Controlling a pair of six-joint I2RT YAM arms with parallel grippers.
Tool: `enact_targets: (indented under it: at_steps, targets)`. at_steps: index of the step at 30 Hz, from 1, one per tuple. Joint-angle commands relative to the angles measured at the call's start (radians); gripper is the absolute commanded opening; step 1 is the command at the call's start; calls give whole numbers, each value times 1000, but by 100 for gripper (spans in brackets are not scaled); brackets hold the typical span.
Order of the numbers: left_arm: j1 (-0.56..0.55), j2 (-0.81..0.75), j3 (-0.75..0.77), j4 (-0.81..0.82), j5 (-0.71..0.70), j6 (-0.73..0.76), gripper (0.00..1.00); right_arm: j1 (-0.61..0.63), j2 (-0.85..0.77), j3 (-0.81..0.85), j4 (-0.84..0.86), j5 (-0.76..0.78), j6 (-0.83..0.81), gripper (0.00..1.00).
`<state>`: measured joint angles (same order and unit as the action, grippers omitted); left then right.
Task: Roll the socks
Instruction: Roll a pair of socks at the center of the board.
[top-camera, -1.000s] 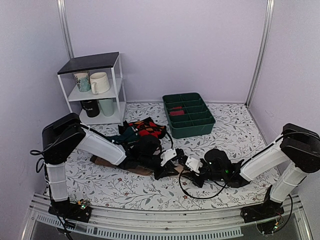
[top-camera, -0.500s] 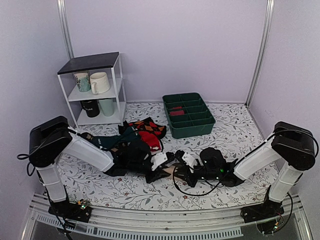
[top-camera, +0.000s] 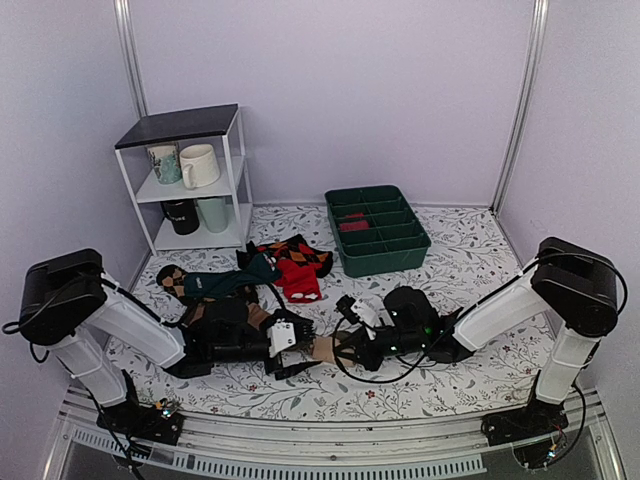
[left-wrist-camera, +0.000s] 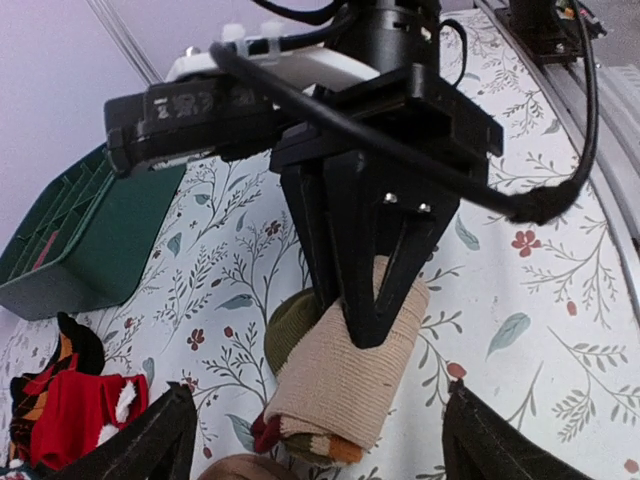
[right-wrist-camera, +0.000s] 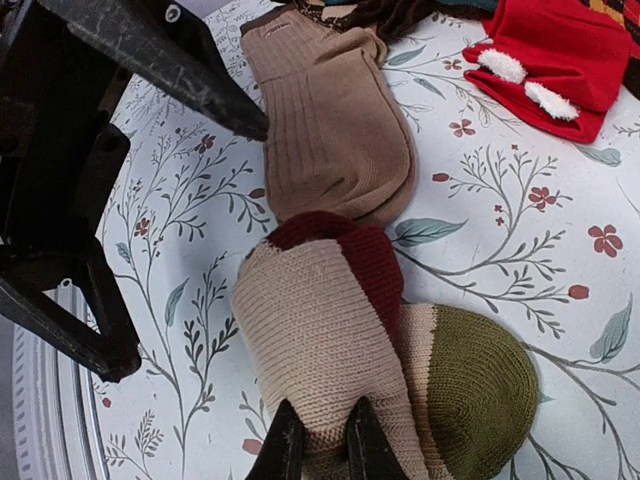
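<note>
The socks (right-wrist-camera: 320, 320) are a rolled beige bundle with a maroon patch and an olive end, lying on the floral cloth at front centre (top-camera: 323, 348). My right gripper (right-wrist-camera: 318, 440) is shut on the roll's near end, its black fingers pinching the beige knit (left-wrist-camera: 365, 325). My left gripper (left-wrist-camera: 315, 420) stands open on the opposite side of the socks (left-wrist-camera: 345, 375), one finger on each side and neither touching the roll. From the right wrist view the left gripper (right-wrist-camera: 195, 250) shows as two spread black fingers at the left.
A plain brown sock (right-wrist-camera: 335, 130) lies just beyond the roll, and a red sock (right-wrist-camera: 550, 50) lies further back. Argyle socks (top-camera: 295, 255) and a dark green sock (top-camera: 225, 283) lie behind the arms. A green divided tray (top-camera: 377, 230) and a white shelf with mugs (top-camera: 190, 180) stand at the back.
My left gripper has opened and let go of the roll. Both grippers have shifted left along the cloth, the right one now closed on the roll.
</note>
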<state>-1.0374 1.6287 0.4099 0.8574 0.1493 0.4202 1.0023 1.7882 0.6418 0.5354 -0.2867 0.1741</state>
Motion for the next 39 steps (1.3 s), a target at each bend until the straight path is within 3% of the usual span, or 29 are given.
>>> enact_targets:
  at_steps: [1, 19, 22, 30, 32, 34, 39]
  targets:
    - [-13, 43, -5, 58, 1, 66, 86, -9, 95, -29, -396, -64, 36, 4]
    - [-19, 188, 61, 5, -14, 68, 83, -30, 126, -18, -391, -95, 14, 4]
    - [-19, 197, 70, 3, -13, 68, 79, -32, 133, -16, -391, -99, 12, 4]
    - [-18, 215, 85, -22, 23, 39, 43, -37, 147, -13, -391, -107, 14, 4]
    - [-19, 225, 98, -39, 30, 33, 28, -38, 149, -12, -391, -109, 15, 4]
    - [-18, 233, 111, -62, 31, 28, 2, -40, 149, -11, -391, -110, 15, 4]
    - [-15, 215, 177, -254, 76, -34, 0, -44, 120, 11, -416, -99, 10, 4]
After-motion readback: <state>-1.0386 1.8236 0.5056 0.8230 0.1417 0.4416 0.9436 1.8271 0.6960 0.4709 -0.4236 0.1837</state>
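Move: The rolled sock pair, still pinched by the right hand, has its middle about 4 cm right of the left hand, 1 cm ahead and 6 cm below. From the right hand, that middle is some 3 cm left, straight ahead 0 and 1 cm lower. The brown sock lies about 12 cm left and 6 cm ahead of the left hand, the red sock roughly 15 cm ahead and 3 cm left, both some 7 cm below. Left hand sinks about 5 cm, open, and pinches the sock roll's left end while the right keeps hold. ##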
